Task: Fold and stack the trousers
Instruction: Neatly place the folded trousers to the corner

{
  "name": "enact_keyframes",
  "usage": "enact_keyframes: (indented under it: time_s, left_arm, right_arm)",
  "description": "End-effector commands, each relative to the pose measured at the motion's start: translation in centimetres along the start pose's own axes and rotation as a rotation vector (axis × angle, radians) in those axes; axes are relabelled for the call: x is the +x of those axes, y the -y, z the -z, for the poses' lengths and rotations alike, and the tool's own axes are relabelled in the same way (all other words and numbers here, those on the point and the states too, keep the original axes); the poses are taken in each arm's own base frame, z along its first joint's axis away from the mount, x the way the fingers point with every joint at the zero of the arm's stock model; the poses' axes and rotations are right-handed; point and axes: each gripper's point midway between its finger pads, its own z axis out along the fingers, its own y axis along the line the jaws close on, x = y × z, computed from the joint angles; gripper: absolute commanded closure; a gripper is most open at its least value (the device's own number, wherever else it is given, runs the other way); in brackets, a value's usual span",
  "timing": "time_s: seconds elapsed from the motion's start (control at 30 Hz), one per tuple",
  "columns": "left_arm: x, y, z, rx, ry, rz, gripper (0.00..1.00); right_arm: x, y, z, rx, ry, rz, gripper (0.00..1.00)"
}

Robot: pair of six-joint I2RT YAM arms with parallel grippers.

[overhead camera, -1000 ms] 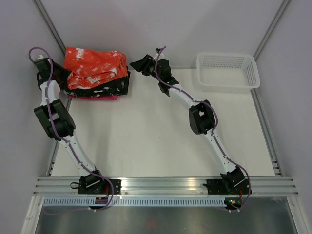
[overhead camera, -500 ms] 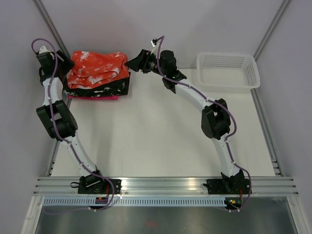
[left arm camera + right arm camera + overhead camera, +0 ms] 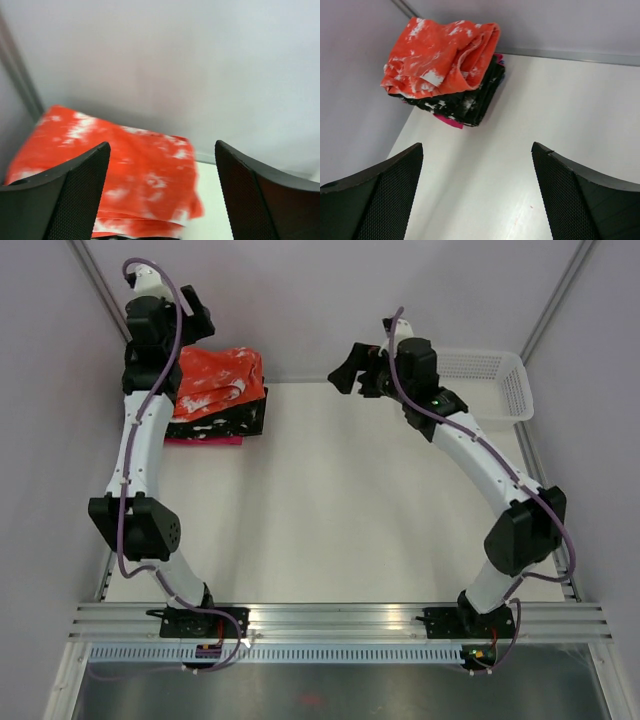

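Note:
The folded orange-red trousers [image 3: 222, 380] with white splotches lie on top of a stack at the table's far left corner. My left gripper [image 3: 200, 325] hangs open above and behind them, apart from the cloth. In the left wrist view the trousers [image 3: 125, 175] fill the space below the open left gripper [image 3: 161, 145], with nothing between its fingers. My right gripper [image 3: 342, 368] stands open to the right of the stack, well off it. The right wrist view shows the trousers [image 3: 440, 55] far ahead of the empty right gripper [image 3: 477, 145].
Under the trousers lie black folded garments [image 3: 228, 420] with white specks and a pink cloth [image 3: 205, 440] at the bottom. A white mesh basket [image 3: 485, 385] stands at the far right. Grey walls close in behind and beside the stack.
Both grippers have opened and let go of the trousers. The left arm has risen above the stack. The right arm has swung up and to the right, away from it.

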Motion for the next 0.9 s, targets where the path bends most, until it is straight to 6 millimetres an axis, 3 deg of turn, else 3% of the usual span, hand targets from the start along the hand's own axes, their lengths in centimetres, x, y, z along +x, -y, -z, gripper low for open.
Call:
enact_keyframes:
  time_s: [0.0, 0.03, 0.07, 0.13, 0.17, 0.23, 0.4, 0.47, 0.6, 0.73, 0.77, 0.8, 0.87]
  left_arm:
    - [4.8, 4.5, -0.8, 0.092, -0.095, 0.016, 0.12]
    - [5.8, 6.0, -1.1, 0.115, -0.110, 0.026, 0.16]
    - [6.8, 6.4, -1.5, 0.111, -0.128, 0.052, 0.17]
    - [9.6, 7.3, -2.6, 0.109, -0.175, 0.070, 0.24]
    - [10.4, 7.2, -3.0, 0.090, -0.186, 0.086, 0.26]
    - [12.7, 7.1, -4.1, 0.066, -0.214, 0.091, 0.39]
    - [17.1, 6.8, -5.9, 0.044, -0.262, 0.105, 0.71]
    - [19.1, 7.5, -6.1, 0.072, -0.309, 0.130, 0.77]
    - [23.2, 9.1, -5.5, 0.119, -0.384, 0.128, 0.80]
    - [27.5, 8.4, -3.6, 0.081, -0.473, 0.165, 0.83]
    - [26.3, 8.4, -2.9, 0.090, -0.443, 0.174, 0.83]
    - [27.6, 7.7, -2.1, 0.086, -0.446, 0.173, 0.83]
    - [26.7, 7.4, -1.1, 0.083, -0.422, 0.162, 0.79]
  right_arm:
    - [-0.2, 3.7, 4.5, 0.140, 0.010, 0.030, 0.05]
    - [-1.3, 4.2, 6.2, 0.161, 0.042, 0.033, 0.04]
    - [-0.1, 5.5, 6.9, 0.190, 0.018, 0.045, 0.04]
    - [-0.9, 6.2, 9.1, 0.235, 0.052, 0.073, 0.03]
    - [-0.2, 7.0, 9.7, 0.265, 0.039, 0.103, 0.02]
    - [-1.1, 7.8, 11.6, 0.342, 0.084, 0.122, 0.02]
    - [-0.5, 9.3, 13.9, 0.427, 0.129, 0.101, 0.02]
    - [-0.6, 9.3, 14.3, 0.431, 0.163, 0.081, 0.02]
    - [-0.9, 9.6, 15.1, 0.465, 0.225, -0.018, 0.02]
    - [-1.5, 9.2, 15.8, 0.461, 0.248, -0.003, 0.02]
    - [-1.5, 8.8, 15.8, 0.438, 0.239, 0.017, 0.02]
    - [-1.6, 8.3, 15.9, 0.413, 0.232, 0.045, 0.02]
    - [-1.6, 7.8, 16.1, 0.384, 0.217, 0.103, 0.02]
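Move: The folded red trousers lie low beneath the left hand, their middle about 7 cm ahead, some 2 cm to its left and 27 cm below. The part it goes for, their right end, is about 13 cm to the hand's right, 5 cm ahead and equally low. The dark clothes lie under the trousers, about 6 cm ahead of the hand, 2 cm left and 34 cm below. From the right hand the trousers' middle is roughly 16 cm ahead, 25 cm left and 19 cm below. Down and to the right, the left hand swings first sideways about 10 cm, then sinks some 25 cm onto the trousers' right end, going a little forward and finally easing back. Its fingers tip down about 20 degrees and close almost fully, the tips coming against the cloth. The open right hand draws away from the stack, some 16 cm right and 7 cm back, turning clockwise. ##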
